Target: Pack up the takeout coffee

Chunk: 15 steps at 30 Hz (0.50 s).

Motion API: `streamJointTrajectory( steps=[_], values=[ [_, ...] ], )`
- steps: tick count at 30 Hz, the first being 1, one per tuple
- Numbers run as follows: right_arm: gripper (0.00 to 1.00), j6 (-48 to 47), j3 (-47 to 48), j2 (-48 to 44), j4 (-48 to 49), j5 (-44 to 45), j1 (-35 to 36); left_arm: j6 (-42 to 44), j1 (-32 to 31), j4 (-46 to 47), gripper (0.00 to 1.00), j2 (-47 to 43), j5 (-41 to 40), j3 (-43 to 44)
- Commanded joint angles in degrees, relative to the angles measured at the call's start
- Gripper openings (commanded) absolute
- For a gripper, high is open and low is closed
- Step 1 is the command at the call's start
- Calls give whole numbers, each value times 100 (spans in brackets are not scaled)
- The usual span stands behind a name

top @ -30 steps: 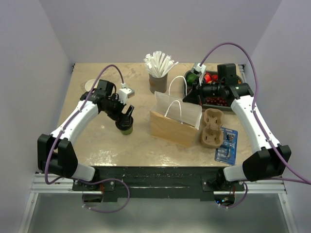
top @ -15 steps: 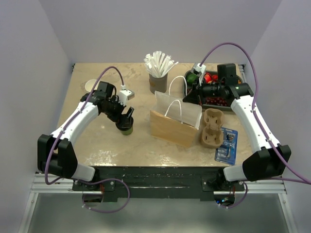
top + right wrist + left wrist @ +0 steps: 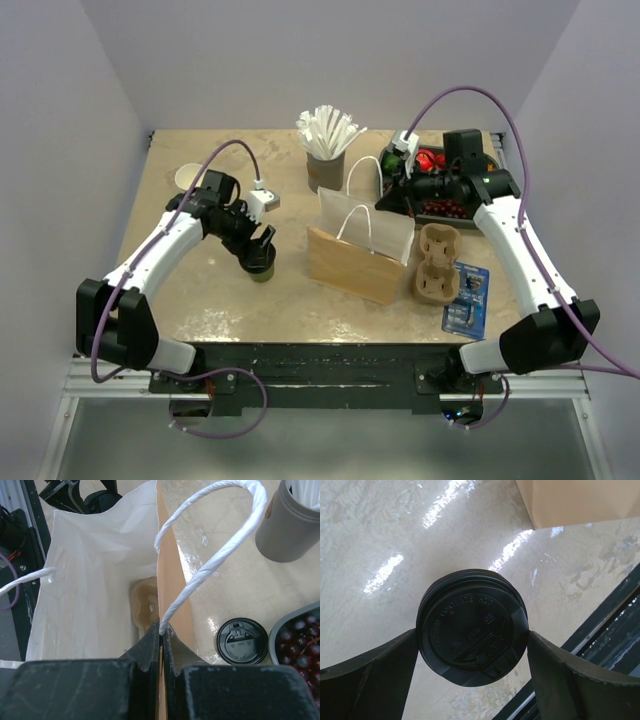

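Note:
The takeout coffee [image 3: 262, 264], a green cup with a black lid [image 3: 472, 627], stands on the table left of the brown paper bag [image 3: 355, 262]. My left gripper [image 3: 262, 250] reaches down over it. In the left wrist view its fingers [image 3: 380, 670] touch both sides of the lid, with my left gripper [image 3: 472, 634] shut on the cup. My right gripper [image 3: 388, 198] is shut on the bag's back rim, where a white handle [image 3: 215, 560] joins it. The right wrist view shows my right gripper [image 3: 161, 630] pinching that rim, with the bag's white inside [image 3: 90, 580] open.
A grey cup of white straws [image 3: 325, 165] stands behind the bag. A tan cup carrier [image 3: 437, 262] and a blue packet [image 3: 467, 300] lie to its right. A dark tray of red fruit [image 3: 445, 205] sits at the back right. A loose black lid [image 3: 241, 641] lies by the tray.
My left gripper's fingers have closed in onto the cup's lid. My right gripper has shifted slightly left and back with the bag's rim.

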Motion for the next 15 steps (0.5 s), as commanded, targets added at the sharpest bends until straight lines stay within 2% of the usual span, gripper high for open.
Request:
streamJointTrajectory(
  steps=[1,8,13,15],
  values=[
    [0,-429,400,-229,-255,223,297,403,-18,-168,59,-307,357,-149],
    [0,-675,427,-466,-387,732,824,605,-18,-229,55,-964,576,0],
    [0,-606,129,-984,-264,1137,1466,526,0,-220,53,-1597,761,570],
    [0,-422,-72,-1160,-168,1504,1894,342,8,94,52,-1800,761,816]
  ],
)
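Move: The left hand already grips the lidded coffee cup; the paper bag's middle lies about 22 cm to its right, roughly level ahead and in height. The straw holder stands some 21 cm ahead of that hand and 16 cm right. The right hand already pinches the bag's far rim, the bag's middle about 5 cm back, 4 cm left and 14 cm below; from this hand, a loose black lid lies 5 cm ahead, 2 cm right and 25 cm down. Up, after first easing back about 2 cm, goes the left hand, raising the gripped coffee cup some 7 cm beside the bag while the wrist swings the cup's bottom forward. Meanwhile the right hand keeps its pinch on the rim and draws the bag back about 5 cm, left nearly 4 cm and somewhat up, speeding up and turning slightly counter-clockwise. ##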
